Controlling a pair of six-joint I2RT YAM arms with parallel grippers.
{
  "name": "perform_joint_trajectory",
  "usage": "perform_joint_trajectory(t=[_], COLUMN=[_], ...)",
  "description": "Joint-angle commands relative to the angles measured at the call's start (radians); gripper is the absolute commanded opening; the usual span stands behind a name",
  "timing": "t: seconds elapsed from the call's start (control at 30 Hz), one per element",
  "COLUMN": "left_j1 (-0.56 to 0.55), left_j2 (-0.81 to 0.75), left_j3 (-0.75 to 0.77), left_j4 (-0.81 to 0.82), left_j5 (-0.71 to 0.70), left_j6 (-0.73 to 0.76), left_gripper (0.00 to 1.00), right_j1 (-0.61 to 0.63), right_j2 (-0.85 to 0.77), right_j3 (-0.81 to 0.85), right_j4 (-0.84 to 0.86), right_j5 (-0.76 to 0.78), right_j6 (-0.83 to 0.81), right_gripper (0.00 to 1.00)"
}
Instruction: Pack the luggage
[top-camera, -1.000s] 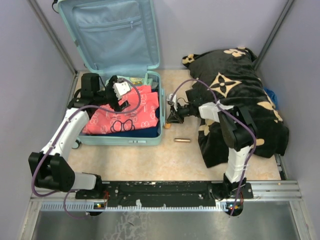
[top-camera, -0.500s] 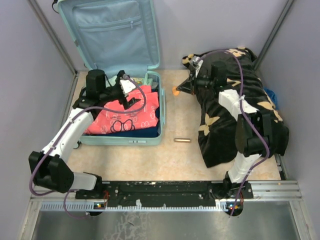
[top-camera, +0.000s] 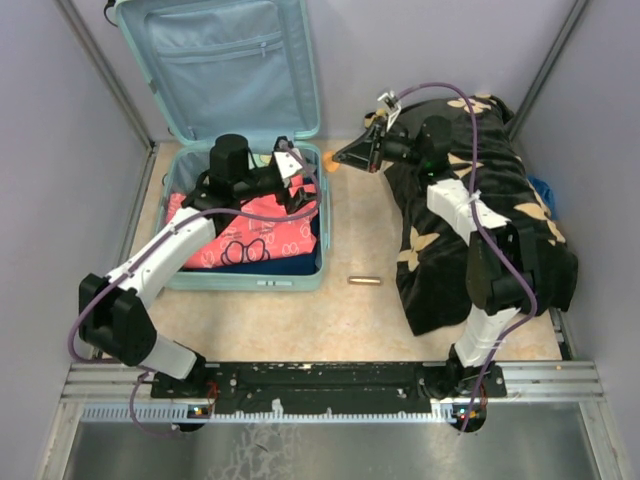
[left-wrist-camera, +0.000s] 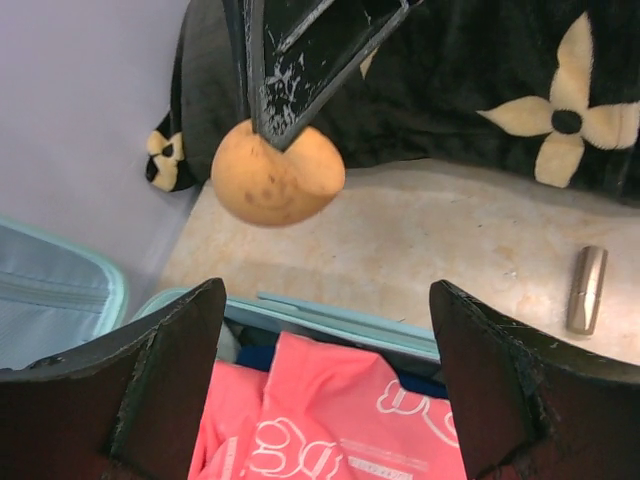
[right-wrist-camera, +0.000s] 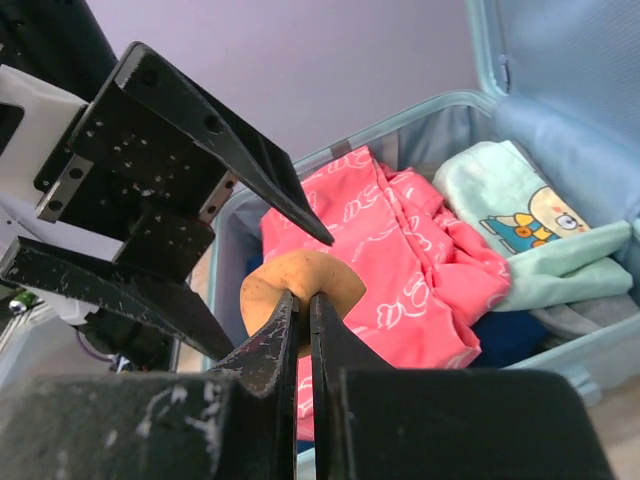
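The luggage (top-camera: 214, 60), a pale mint suitcase, lies open at the back left with its lid propped against the wall. Pink clothes (top-camera: 245, 238) and a mint cartoon garment (right-wrist-camera: 520, 222) lie in it. My right gripper (top-camera: 340, 160) is shut on a round tan soft thing (right-wrist-camera: 335, 274) and holds it in the air just beyond the luggage's right rim (left-wrist-camera: 330, 318). My left gripper (left-wrist-camera: 327, 300) is open above the pink clothes (left-wrist-camera: 330, 420). It faces the tan thing (left-wrist-camera: 278, 175), which hangs a short way past its fingertips, not between them.
A black blanket with tan flowers (top-camera: 480, 215) is heaped on the right of the floor. A small gold tube (top-camera: 364, 281) lies on the beige floor between the luggage and the blanket. Grey walls close in the back and both sides.
My right arm swung from the floor beside the luggage up to its back right corner, carrying the tan thing. My left gripper moved right across the luggage toward it.
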Motion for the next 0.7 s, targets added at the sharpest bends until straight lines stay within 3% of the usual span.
perform_joint_trajectory(t=[0.0, 0.3, 0.6, 0.67], left_j1=[-0.023, -0.045, -0.045, -0.044], left_j2=[0.022, 0.055, 0.077, 0.081], left_j3=[0.049, 0.064, 0.073, 0.081], left_j4=[0.079, 0.108, 0.088, 0.092], left_j5=[-0.008, -0.032, -0.019, -0.02], left_j6=[-0.111, -0.215, -0.221, -0.22], left_gripper=[0.88, 0.77, 0.39, 0.25], right_j1=[0.038, 0.07, 0.071, 0.071], right_j2=[-0.044, -0.101, -0.112, -0.111], right_j3=[-0.005, -0.064, -0.067, -0.069], right_j4=[0.074, 0.015, 0.033, 0.033], right_j5=[0.016, 0.027, 0.004, -0.001], right_j6=[0.039, -0.052, -0.056, -0.056], right_gripper=[0.0, 0.0, 0.0, 0.01])
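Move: The small orange sponge, pinched in the right fingertips about 2 cm to the left of the right hand, is some 6 cm to the right of the wide-open left hand, 3 cm farther out and a centimetre higher. The left fingers that will receive it are roughly 7 cm left of the right hand and 3 cm back. Under the left hand the folded pink cloth lies about 13 cm left, 4 cm back and 17 cm down; the metal tube is some 12 cm back of the right hand, 5 cm right and 29 cm below. The two hands meet in mid-air beside the case's right edge: the right hand keeps its shut pinch on the orange sponge and brings it about 2.5 cm back and 2 cm left towards the left gripper, dipping a centimetre or so, then all but stops. The left hand eases about 2.5 cm right to meet it, its wrist turning some 10 degrees, and its fingers go from wide open to about a third open, coming around the sponge's free side and beginning to pinch it for the handover. ##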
